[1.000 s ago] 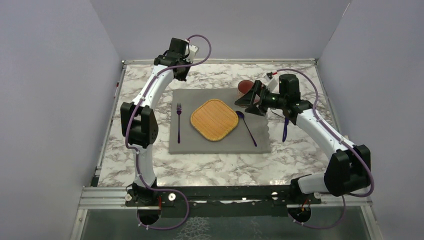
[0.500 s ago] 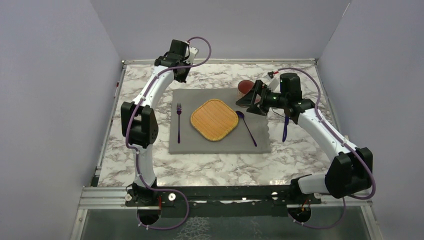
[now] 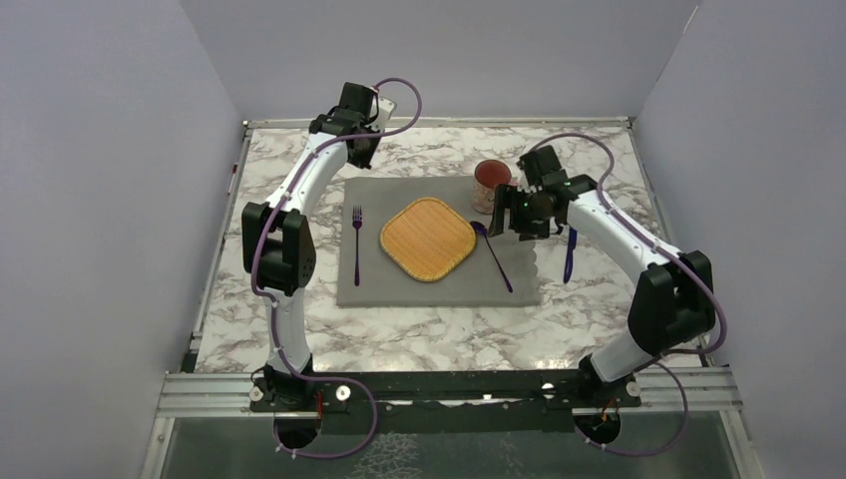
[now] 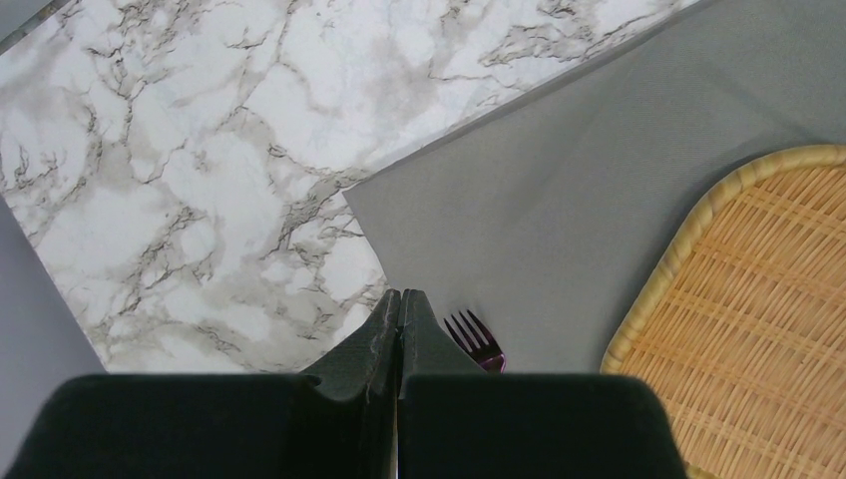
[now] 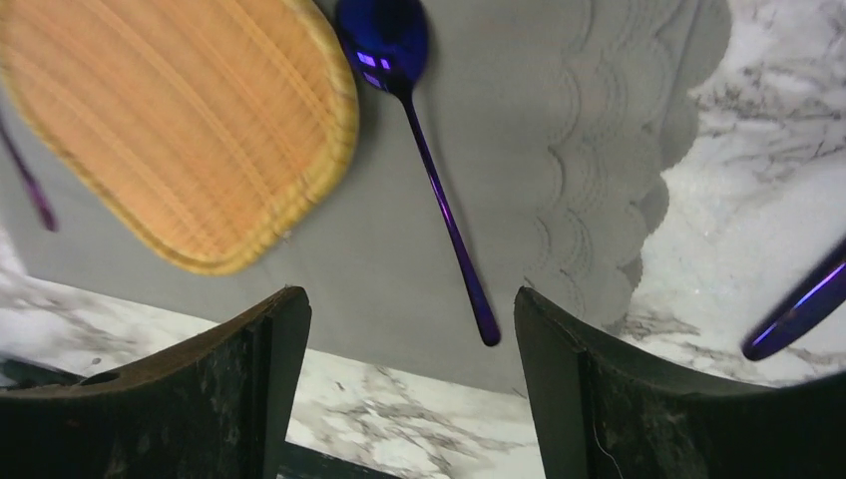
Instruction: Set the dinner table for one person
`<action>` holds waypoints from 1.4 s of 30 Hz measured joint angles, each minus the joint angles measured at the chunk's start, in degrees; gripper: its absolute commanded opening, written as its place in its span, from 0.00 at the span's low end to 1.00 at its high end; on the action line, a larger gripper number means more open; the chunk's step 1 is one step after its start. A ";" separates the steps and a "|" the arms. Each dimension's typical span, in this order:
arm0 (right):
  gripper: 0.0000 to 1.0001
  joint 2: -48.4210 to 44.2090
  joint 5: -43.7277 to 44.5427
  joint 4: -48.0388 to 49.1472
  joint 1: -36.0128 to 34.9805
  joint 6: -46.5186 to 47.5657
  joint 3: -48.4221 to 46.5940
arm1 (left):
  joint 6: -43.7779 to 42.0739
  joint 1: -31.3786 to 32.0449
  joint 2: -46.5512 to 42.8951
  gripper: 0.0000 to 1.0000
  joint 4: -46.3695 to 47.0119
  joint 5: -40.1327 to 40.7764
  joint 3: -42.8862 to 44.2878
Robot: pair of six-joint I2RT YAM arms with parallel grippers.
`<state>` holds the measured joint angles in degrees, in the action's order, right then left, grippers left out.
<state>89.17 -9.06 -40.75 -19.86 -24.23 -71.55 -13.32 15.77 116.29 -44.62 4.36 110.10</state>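
The marble dinner table (image 3: 419, 334) carries a grey placemat (image 3: 439, 284). On the mat lie a woven square plate (image 3: 427, 239), a purple fork (image 3: 356, 244) to its left and a purple spoon (image 3: 492, 255) to its right. A red cup (image 3: 491, 183) stands at the mat's far right corner. A purple knife (image 3: 569, 254) lies on the marble just right of the mat. My right gripper (image 3: 511, 222) hovers open beside the cup, above the spoon (image 5: 439, 200), holding nothing. My left gripper (image 4: 399, 299) is shut and empty over the mat's far left corner, above the fork tines (image 4: 477, 342).
Lavender walls enclose the table on the left, back and right. A metal rail (image 3: 449, 384) with both arm bases runs along the near edge. The mat's scalloped right edge (image 5: 599, 200) lies between spoon and knife (image 5: 798, 304).
My right gripper has drawn back from the red cup, swung rightward and turned down toward the spoon, its jaws narrowing a little. The cup stands free. The left arm has not moved.
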 measured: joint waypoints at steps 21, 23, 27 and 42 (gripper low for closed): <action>0.53 6.84 18.82 -4.63 -10.05 1.42 3.19 | 0.02 0.00 -0.02 0.00 -0.02 -0.02 0.00; 0.53 8.00 18.82 -4.55 -10.43 1.64 2.69 | 0.04 0.00 -0.02 0.00 -0.02 0.00 0.00; 0.52 8.96 18.78 -4.39 -10.84 1.97 1.92 | 0.04 0.00 -0.02 0.00 -0.02 0.00 0.00; 0.42 13.68 18.36 -3.85 -11.72 2.84 0.00 | 0.31 0.00 -0.02 0.00 -0.02 -0.02 0.00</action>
<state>102.85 9.30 -44.60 -31.57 -21.39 -71.55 -13.02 15.77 116.27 -44.64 4.34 110.10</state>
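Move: Beneath the right hand lies the spoon, its middle about 3 cm ahead, 2 cm to the left and 13 cm down. The woven plate's middle lies some 8 cm ahead and 17 cm left of this hand; the mug about 19 cm ahead and 3 cm left, the knife roughly 6 cm ahead and 15 cm right. From the left hand the spoon is some 14 cm back, 29 cm right and 16 cm down. Sinking about 9 cm towards the lower part of the spoon's handle, the right hand first also draws back some 4 cm, then keeps going down, with one brief halt, while easing slightly forward again. The wrist swings the fingers about 25 degrees from leaning left to pointing nearly straight down, and they close from wide to under half open, one on each side of the handle but still above it. ##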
